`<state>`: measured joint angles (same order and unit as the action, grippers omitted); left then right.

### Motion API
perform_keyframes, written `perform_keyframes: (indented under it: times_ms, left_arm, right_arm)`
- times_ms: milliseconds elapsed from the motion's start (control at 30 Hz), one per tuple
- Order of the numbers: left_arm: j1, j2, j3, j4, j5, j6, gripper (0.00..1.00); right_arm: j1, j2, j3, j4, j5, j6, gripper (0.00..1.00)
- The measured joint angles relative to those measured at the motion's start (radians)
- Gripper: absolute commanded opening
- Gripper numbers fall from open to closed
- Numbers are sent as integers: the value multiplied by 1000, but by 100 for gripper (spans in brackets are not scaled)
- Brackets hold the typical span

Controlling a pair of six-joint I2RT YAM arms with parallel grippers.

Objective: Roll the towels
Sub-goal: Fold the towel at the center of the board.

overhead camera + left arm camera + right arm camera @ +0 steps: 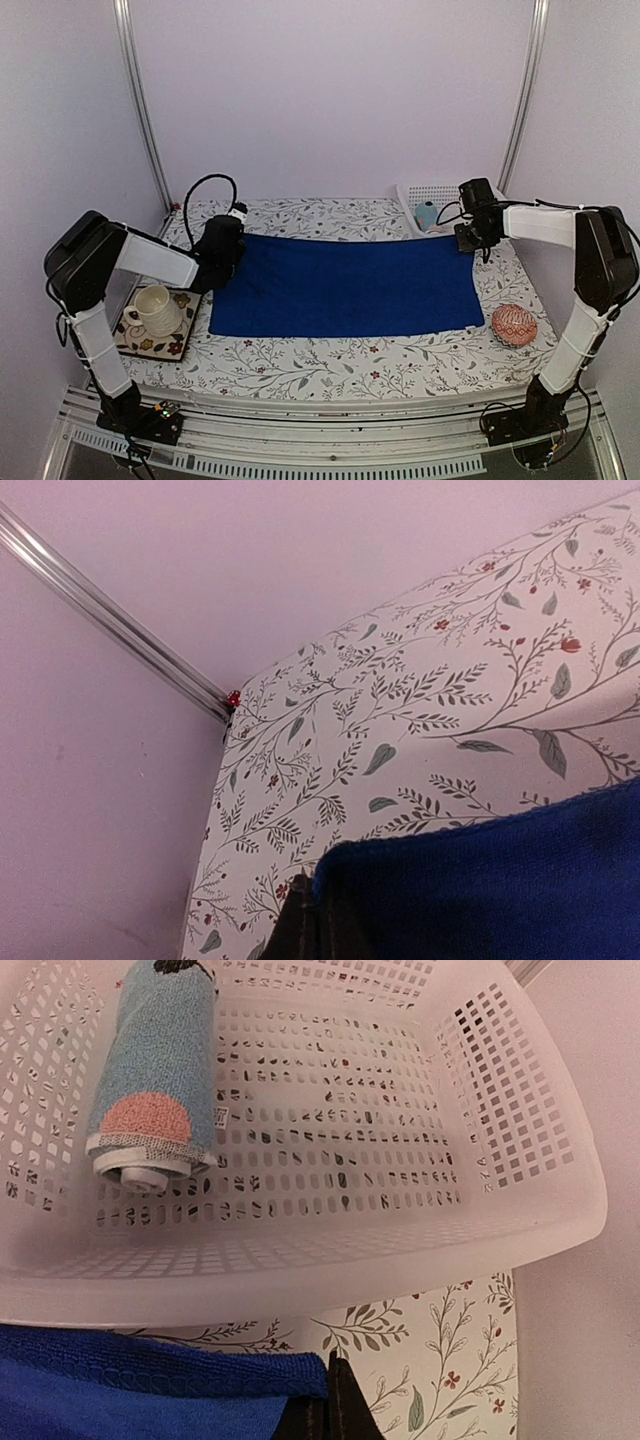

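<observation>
The long royal-blue towel (345, 285) stretches across the middle of the flowered table, its far edge held up by both grippers. My left gripper (233, 247) is shut on its far-left corner (420, 900), with dark fingertips (305, 930) pinched together at the cloth's edge. At the far-right corner my right gripper (468, 241) is shut too; its fingers (345, 1410) are closed against the folded-over blue edge (160, 1380). The smaller light-blue towel (155, 1070) with an orange patch lies rolled in the white basket (300, 1280), just beyond the right gripper, and is also visible in the top view (427, 214).
The white basket (432, 190) stands at the back right against the wall. A pink-red patterned ball (514, 325) rests near the right front. A cream cup (152, 308) sits on a flowered tile (175, 345) at the left, beside the left arm.
</observation>
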<state>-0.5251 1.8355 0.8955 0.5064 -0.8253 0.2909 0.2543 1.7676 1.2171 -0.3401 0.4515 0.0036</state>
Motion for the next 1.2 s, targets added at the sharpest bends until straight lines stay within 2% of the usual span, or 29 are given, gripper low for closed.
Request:
perform_keyframes:
  times_ms: [167,400,567,867,1033,1200]
  left_arm:
    - [1,-48,-64,1,31,-3,0]
    - [0,-254,-177,-45,111,-28,0]
    - [-15,-356,-233,-95,148,-59,0]
    - [-113,-378,-289,-140,145,-115,4]
    - [-161,-394,-330,-148,98,-140,0]
    - [-175,-421,-369,-126,33,-141,0]
  right_arm:
    - [8,-75,-69,-33,-42,2,3]
    - [23,-200,-163,-85,-69,37,3]
    - [29,-232,-215,-118,-81,64,3]
    - [32,-276,-262,-174,-71,97,3]
    - [32,-301,-262,-196,-37,109,3]
    - [32,-322,-259,-218,-14,113,3]
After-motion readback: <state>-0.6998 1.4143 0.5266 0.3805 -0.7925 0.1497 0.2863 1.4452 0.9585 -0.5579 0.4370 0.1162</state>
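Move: The left hand holds the towel's far-left corner; the matching near-left corner, towards which this edge goes, lies about 22 cm back, 5 cm left and 9 cm below. The mug on the tray is some 18 cm back and 17 cm to this hand's left. From the right hand, on the far-right corner, the near-right corner is roughly 20 cm back and 1 cm right; the basket's middle is 14 cm straight ahead, the red bowl 20 cm back and 8 cm right. Keeping their pinch on the two far corners of the blue towel, both hands draw back together, away from the basket and towards the towel's near edge, carrying the held edge over the part that lies on the table by about 11 cm. The left hand arcs up some 3 cm on the way and sinks back to its starting height while turning about 10 degrees clockwise, whereas the right dips about 2 cm, comes back up and ends tipped a little more downward. ##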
